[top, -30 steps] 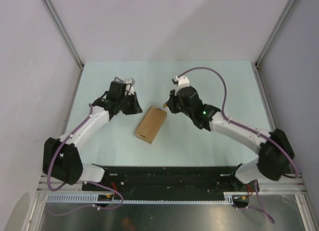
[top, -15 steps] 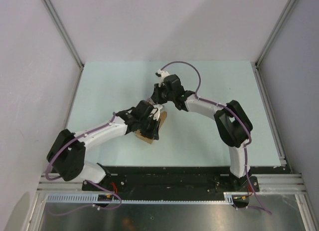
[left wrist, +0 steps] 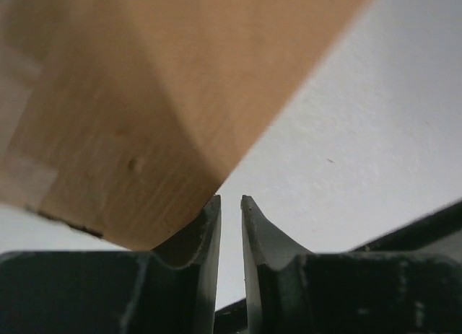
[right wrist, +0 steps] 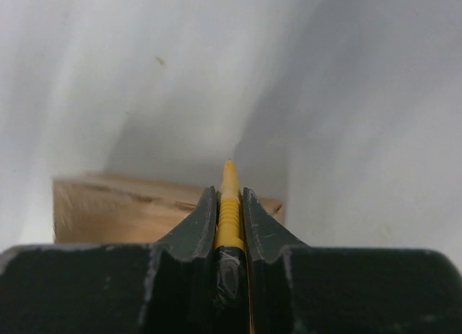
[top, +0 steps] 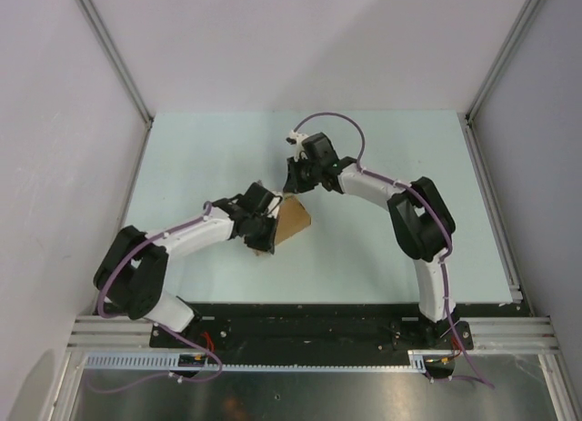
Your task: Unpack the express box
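Observation:
The express box (top: 296, 223) is a flat brown carton in the middle of the table, and it lies flat. My left gripper (top: 270, 228) is at its left edge. In the left wrist view the box (left wrist: 144, 96) fills the upper left and rests against my left finger (left wrist: 206, 226). The jaws (left wrist: 229, 201) are almost closed with nothing between them. My right gripper (top: 293, 183) is just beyond the box's far end, shut on the yellow-black utility knife (right wrist: 229, 211). The knife's tip points at the box's far edge (right wrist: 115, 208).
The pale green table (top: 400, 166) is walled by white panels at the back and both sides. A black rail (top: 309, 321) runs along the near edge by the arm bases.
Both arms have swung in to the box from either side. My left gripper now presses against its left edge. The box has turned.

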You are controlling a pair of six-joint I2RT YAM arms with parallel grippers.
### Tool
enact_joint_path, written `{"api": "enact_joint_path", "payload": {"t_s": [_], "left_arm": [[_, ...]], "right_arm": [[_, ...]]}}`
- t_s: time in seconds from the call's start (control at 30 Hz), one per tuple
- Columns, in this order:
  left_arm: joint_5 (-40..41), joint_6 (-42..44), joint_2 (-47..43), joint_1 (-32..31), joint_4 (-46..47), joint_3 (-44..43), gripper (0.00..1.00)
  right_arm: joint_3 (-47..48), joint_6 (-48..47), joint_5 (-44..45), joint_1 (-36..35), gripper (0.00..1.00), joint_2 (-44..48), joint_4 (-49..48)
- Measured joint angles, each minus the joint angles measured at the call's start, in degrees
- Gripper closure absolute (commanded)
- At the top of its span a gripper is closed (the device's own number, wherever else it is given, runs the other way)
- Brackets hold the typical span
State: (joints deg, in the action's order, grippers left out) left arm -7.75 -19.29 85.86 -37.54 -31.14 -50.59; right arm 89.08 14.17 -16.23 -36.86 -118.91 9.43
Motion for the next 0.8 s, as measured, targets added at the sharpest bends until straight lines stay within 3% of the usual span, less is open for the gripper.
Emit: {"api": "enact_joint_path", "payload": {"t_s": [0.3,0.6,0.8], "left_arm": [[4.33,-3.72,0.72,12.61,-1.16,-1.22,0.76],[6.12,-6.73,9.7,14.36,-1.11,-10.78,0.79],[6.51,-9.31,11.13,16.48,0.2,-12.41,0.76]], "right_arm": [[-3.23,-2.23,1.44,-0.22,1.0,4.37,8.24],[-7.85,-1.88,10.4,-6.75,1.0,12.87,15.67],[-8.76,0.85,13.9,-9.42,1.0,15.02,16.94]]}}
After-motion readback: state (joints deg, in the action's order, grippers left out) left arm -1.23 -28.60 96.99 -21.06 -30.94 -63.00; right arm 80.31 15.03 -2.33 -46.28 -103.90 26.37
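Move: The express box lies slantwise between the hands, its middle about 8 cm ahead of the left fingertips and 3 cm to their right, nearly level with them. From the right hand, that middle is some 10 cm back, 2 cm to the left and roughly 5 cm lower. The right fingers already hold the cutter, which is about 17 cm ahead of the left hand, 6 cm to its right and a little higher. Sweeping opposite ways, the two hands spin the box between them. The left, its narrow finger gap kept, pushes forward and left from the box's near long side by its left end, then mostly forward, about 12 cm in all, turning nearly 30 degrees counter-clockwise. The right, still gripping the cutter, edges right along the far side, then draws back some 10 cm and rolls slightly. ##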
